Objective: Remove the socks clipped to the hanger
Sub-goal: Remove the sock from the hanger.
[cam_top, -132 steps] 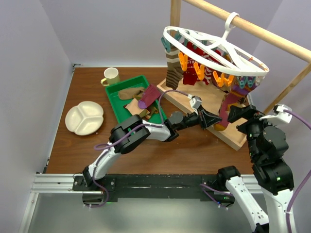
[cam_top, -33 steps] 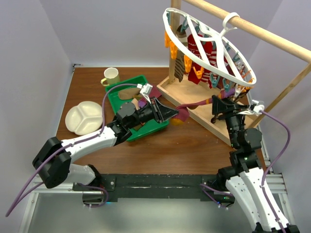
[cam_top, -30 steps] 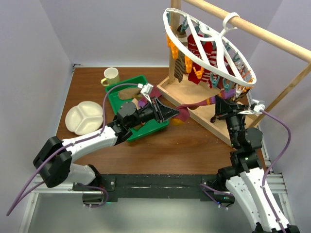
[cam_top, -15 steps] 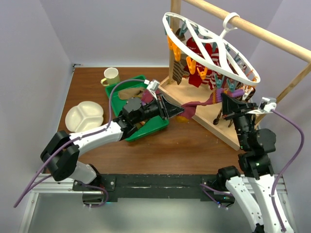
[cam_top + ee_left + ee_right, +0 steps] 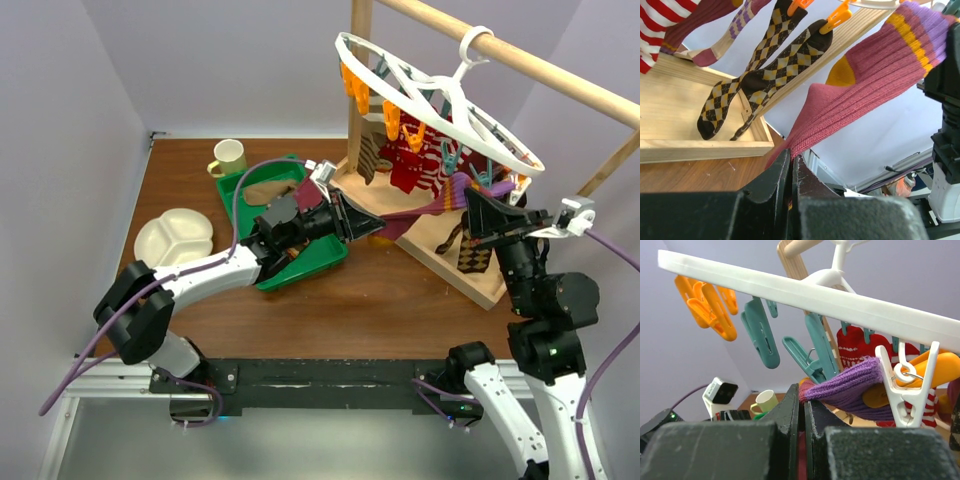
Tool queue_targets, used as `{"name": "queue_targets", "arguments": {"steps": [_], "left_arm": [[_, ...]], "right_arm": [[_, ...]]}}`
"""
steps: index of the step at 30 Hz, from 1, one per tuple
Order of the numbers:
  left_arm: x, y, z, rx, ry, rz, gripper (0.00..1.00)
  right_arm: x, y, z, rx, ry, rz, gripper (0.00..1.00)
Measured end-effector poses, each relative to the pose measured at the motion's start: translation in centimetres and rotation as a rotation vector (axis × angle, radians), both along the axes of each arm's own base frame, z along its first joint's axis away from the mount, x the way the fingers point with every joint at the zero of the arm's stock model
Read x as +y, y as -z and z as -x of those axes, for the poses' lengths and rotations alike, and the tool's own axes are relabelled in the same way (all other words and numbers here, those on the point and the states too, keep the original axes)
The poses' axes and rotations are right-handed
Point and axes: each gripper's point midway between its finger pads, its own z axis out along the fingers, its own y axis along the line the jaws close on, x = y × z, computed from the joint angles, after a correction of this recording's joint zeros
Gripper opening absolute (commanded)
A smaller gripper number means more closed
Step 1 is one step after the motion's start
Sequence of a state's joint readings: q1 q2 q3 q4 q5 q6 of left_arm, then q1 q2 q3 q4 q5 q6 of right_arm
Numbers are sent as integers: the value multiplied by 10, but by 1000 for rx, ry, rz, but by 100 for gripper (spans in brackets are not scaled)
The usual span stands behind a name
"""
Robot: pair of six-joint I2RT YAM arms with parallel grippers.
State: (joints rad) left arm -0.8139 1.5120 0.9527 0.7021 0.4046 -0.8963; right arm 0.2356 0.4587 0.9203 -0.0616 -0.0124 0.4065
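The white oval hanger point(image 5: 440, 90) hangs tilted from the wooden rail, with orange and teal clips beneath it. Several red, striped and argyle socks point(image 5: 415, 160) hang from it. A maroon sock with a purple cuff point(image 5: 425, 208) is stretched taut between my two grippers. My left gripper point(image 5: 378, 228) is shut on its toe end point(image 5: 860, 80). My right gripper point(image 5: 470, 208) is shut on the cuff point(image 5: 855, 377), just below the hanger rim point(image 5: 815, 292), beside an orange clip point(image 5: 930, 365) still on the cuff. Two brown argyle socks point(image 5: 765, 85) hang from orange clips.
A green tray point(image 5: 236, 222) holding loose socks lies under my left arm. A pale mug point(image 5: 229, 156) and a white divided plate point(image 5: 175, 235) stand at the left. The wooden stand's base point(image 5: 440, 250) and rail point(image 5: 540, 65) are at the right.
The hanger has swung and tilted as the maroon sock is pulled. My left gripper has shifted slightly up and right with the toe. My right gripper has risen with the cuff.
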Motion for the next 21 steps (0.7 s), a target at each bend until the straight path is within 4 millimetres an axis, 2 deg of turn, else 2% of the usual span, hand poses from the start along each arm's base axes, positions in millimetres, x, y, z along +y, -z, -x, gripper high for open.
{"name": "queue_targets", "arguments": {"steps": [4,8,16,21], "left_arm": [[-1,-1,0,-20,4,-5,6],[-1,-3,-1,-48,1,-14,15],[-2,-4,-4,-105,-8,-47,28],[-1,5,-7,-131,-16,-91,40]], "right_arm": [[6,-3,-1,10,-31,15,0],[14,4,-8,44,-63,33,0],[25,32,-30,167,-98,66,0],[31,50,-46,252,-111,86,0]]}}
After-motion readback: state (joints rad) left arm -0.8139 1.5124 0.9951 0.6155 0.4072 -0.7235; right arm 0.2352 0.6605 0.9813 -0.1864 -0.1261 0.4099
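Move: The burgundy sock is already stretched between both hands, toe in the left fingers and purple cuff in the right. Its middle is about 7 cm to the left hand's right and 7 cm above it; from the right hand it lies some 6 cm left, 2 cm ahead and 8 cm down. From the right hand, the white clip on the cuff is about 7 cm right, 3 cm ahead and roughly level; an empty teal clip is 3 cm straight ahead and 3 cm above. The left fingers let go of the sock's toe, opening to about a third while that hand stays in place and tips up slightly. The right fingers keep their pinch on the purple cuff, easing left at first and then carrying it forward, down and further left under the hanger rim, about 7 cm in all, towards the left hand, with the wrist tipping down some 15 degrees. ##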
